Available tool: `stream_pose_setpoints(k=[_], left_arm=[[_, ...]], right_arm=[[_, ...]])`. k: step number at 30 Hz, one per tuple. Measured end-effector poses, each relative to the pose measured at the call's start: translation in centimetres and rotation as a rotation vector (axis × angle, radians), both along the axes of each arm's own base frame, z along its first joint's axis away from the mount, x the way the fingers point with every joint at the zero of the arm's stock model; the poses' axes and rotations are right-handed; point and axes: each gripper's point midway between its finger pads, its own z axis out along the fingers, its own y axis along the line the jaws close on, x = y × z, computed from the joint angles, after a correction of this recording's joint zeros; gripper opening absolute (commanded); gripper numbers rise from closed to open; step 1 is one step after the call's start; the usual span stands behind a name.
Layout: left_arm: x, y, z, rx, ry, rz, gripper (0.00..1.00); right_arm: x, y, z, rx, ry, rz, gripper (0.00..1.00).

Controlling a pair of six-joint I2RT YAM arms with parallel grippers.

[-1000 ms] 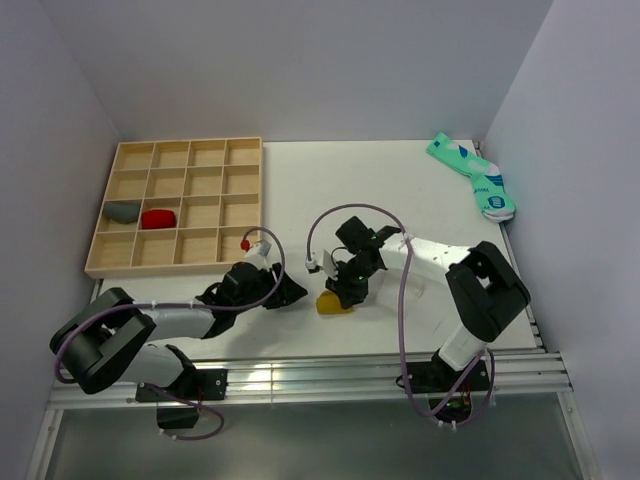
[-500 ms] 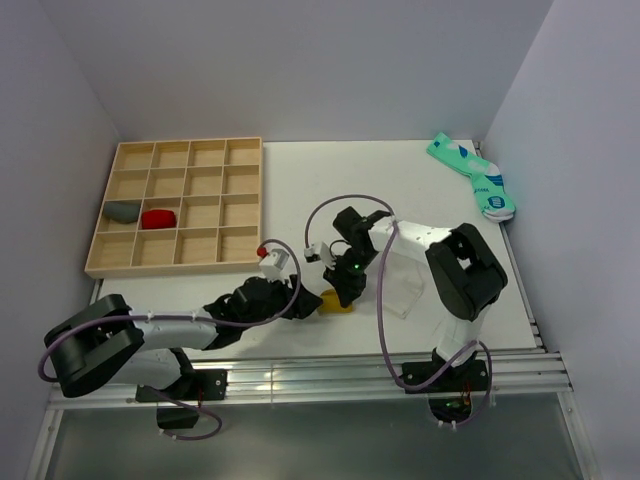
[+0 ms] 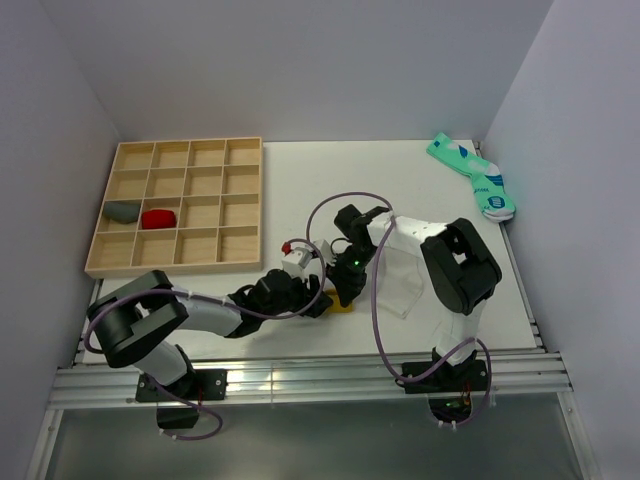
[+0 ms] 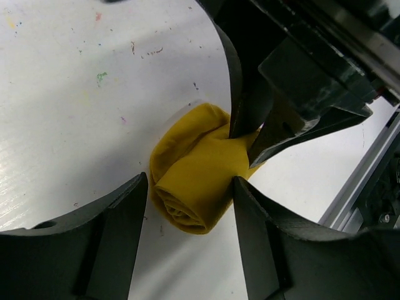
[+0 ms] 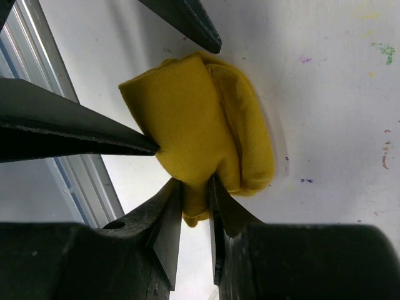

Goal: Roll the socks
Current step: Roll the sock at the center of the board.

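The mustard-yellow sock (image 3: pixel 341 306) lies as a tight roll (image 4: pixel 190 184) on the white table near its front edge. My left gripper (image 4: pixel 189 187) is open, with one finger on each side of the roll; the right-hand finger is close against the fabric and a small gap shows on the left. My right gripper (image 5: pixel 195 187) is shut on a loose fold at the edge of the yellow sock (image 5: pixel 194 119). In the top view, the left gripper (image 3: pixel 318 298) and right gripper (image 3: pixel 347 290) meet over the sock and hide most of it.
A wooden compartment tray (image 3: pixel 175 262) stands at the back left, holding a grey bundle (image 3: pixel 123 211) and a red bundle (image 3: pixel 158 218). Teal patterned socks (image 3: pixel 475 178) lie at the far right corner. The metal rail (image 3: pixel 300 375) runs along the table's front edge, close to the sock.
My left gripper has moved the short way over to the yellow sock and opened wider, now straddling the roll. The right gripper has kept its hold on the sock.
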Motion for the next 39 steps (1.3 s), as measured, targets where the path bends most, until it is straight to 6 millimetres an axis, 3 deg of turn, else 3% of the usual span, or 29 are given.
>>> stream_pose_setpoints(k=[4, 11, 16, 23, 39], left_arm=[[-0.1, -0.2, -0.1, -0.002, 0.006, -0.01, 0.57], [0.1, -1.1, -0.4, -0.004, 0.023, -0.024, 0.19], [0.4, -1.8, -0.4, -0.021, 0.033, -0.021, 0.02], [0.8, -2.7, -0.6, -0.049, 0.037, -0.035, 0.0], [1.4, -3.5, -0.6, -0.076, 0.038, -0.052, 0.0]], right_arm=[[0.0, 0.0, 0.0, -0.003, 0.003, -0.007, 0.22], [0.0, -0.1, 0.0, -0.02, 0.008, -0.028, 0.24], [0.1, -0.5, -0.1, -0.041, 0.015, -0.054, 0.32], [0.6, -1.3, -0.2, -0.087, -0.006, -0.097, 0.55], [2.5, -2.4, -0.4, -0.119, -0.05, -0.172, 0.69]])
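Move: Between the two grippers lies the partly rolled yellow sock, its middle about 3 cm to the right of the open left hand, level fore and aft, and roughly 1 cm lower. From the right hand, which already pinches the sock's right end, that middle is some 2 cm to the left and level fore and aft. The flat white sock lies about 11 cm right of the right hand, 4 cm farther out and about 2 cm below it. Closing its open fingers on the near end of the yellow roll, the left hand takes a pinch while the right still holds, and keeps easing right, about 3.5 cm in all and slightly forward. Once the left has gripped, the right hand opens wide, lets go and shifts some 3.5 cm diagonally forward and right, turning about 10 degrees clockwise, its fingers spread astride the roll's right end. ##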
